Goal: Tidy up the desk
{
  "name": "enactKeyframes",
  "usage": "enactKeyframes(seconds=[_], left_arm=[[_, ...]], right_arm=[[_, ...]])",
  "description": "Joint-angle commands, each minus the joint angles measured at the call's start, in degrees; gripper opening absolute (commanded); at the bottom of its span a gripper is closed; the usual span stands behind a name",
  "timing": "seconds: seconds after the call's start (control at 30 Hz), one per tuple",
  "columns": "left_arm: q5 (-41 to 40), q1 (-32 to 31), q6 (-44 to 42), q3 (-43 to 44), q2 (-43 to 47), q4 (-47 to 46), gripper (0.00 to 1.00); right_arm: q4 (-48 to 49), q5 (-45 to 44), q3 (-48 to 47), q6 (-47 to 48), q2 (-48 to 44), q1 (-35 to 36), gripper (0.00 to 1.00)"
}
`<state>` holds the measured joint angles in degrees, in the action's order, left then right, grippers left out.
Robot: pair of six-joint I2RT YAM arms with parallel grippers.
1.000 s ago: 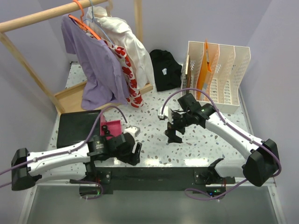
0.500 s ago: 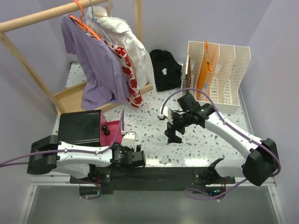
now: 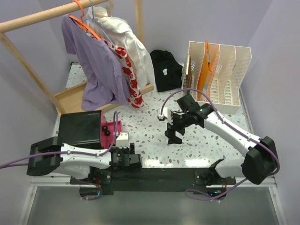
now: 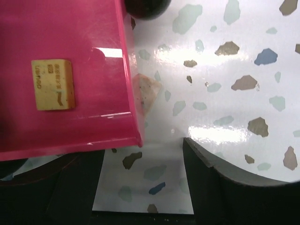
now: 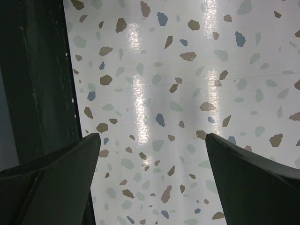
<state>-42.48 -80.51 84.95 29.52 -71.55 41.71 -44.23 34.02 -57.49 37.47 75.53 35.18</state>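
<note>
The desk (image 3: 150, 123) is white terrazzo with a black rail along its front edge. My left gripper (image 3: 126, 158) hovers low over the front left of the desk, just right of a pink tray (image 3: 111, 129). In the left wrist view the pink tray (image 4: 65, 70) holds a tan eraser (image 4: 52, 84), and its corner sits just beyond my left gripper (image 4: 143, 187), which is open over bare desk (image 4: 225, 93). My right gripper (image 3: 173, 134) hangs over the desk's middle. In the right wrist view the right gripper (image 5: 152, 138) is wide open above bare desk (image 5: 187, 70).
A black box stands left of the pink tray. At the back stand a wooden clothes rack with hanging shirts (image 3: 105, 61), a black folded cloth (image 3: 166, 70) and a cream file organizer (image 3: 220, 77). The front rail (image 5: 37, 70) runs beside the left gripper.
My left arm has swung round and the left gripper has come down beside the pink tray. The right arm has stayed still.
</note>
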Motion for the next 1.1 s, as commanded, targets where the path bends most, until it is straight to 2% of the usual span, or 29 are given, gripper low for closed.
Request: enactKeyframes(seconds=[0.0,0.33,0.47,0.6,0.77,0.87,1.07], left_arm=[[-3.75,1.49,2.15,-3.41,0.62,-1.46,0.7],[-3.84,1.94,1.89,-6.23,2.99,-3.48,0.55],[-3.66,1.94,1.27,-6.4,2.99,-3.83,0.45],[-3.49,1.94,-0.31,-6.14,2.91,-5.41,0.31],[-1.21,1.94,-5.31,-5.53,2.73,-8.66,0.15],[1.25,1.24,-9.96,-4.3,2.82,-11.21,0.11],[8.63,0.35,-21.48,-2.1,2.99,-16.66,0.09]], right_arm=[[0.19,1.14,0.1,0.06,0.15,-0.29,0.99],[0.02,1.49,-0.07,0.06,0.5,-0.64,0.99],[-0.16,1.75,-0.16,0.06,0.5,-0.81,0.99],[-0.25,1.84,-0.25,0.06,0.5,-0.9,0.99],[-0.33,1.84,-0.25,0.14,0.5,-0.9,0.99],[-0.33,1.84,-0.25,0.23,0.41,-0.99,0.99],[-0.33,1.84,-0.25,0.32,0.32,-0.99,0.99]])
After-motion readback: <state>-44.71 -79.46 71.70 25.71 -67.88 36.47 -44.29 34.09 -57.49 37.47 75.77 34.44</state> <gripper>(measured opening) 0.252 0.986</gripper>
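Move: The beige eraser lies half hidden under the near right corner of the open pink drawer, its middle about 3 cm ahead of the left hand, 1 cm to its left and 1 cm lower. The drawer's middle is some 7 cm ahead and 6 cm left, with the yellow eraser inside about 6 cm ahead and 7 cm left; the drawer's black knob is about 9 cm straight ahead. From the right hand the beige eraser is roughly 24 cm left, 7 cm back and 12 cm down. Staying low over the desk, the left hand eases about 1.5 cm to its left and 1 cm forward, in under the near right corner of the pink drawer, while its fingers close from roughly three-quarters to a quarter open and pinch the near end of the beige eraser, one finger on each side. Once they have stopped on it they keep their hold, and the hand turns some 10 degrees clockwise and draws back slightly to the right, without lifting. ##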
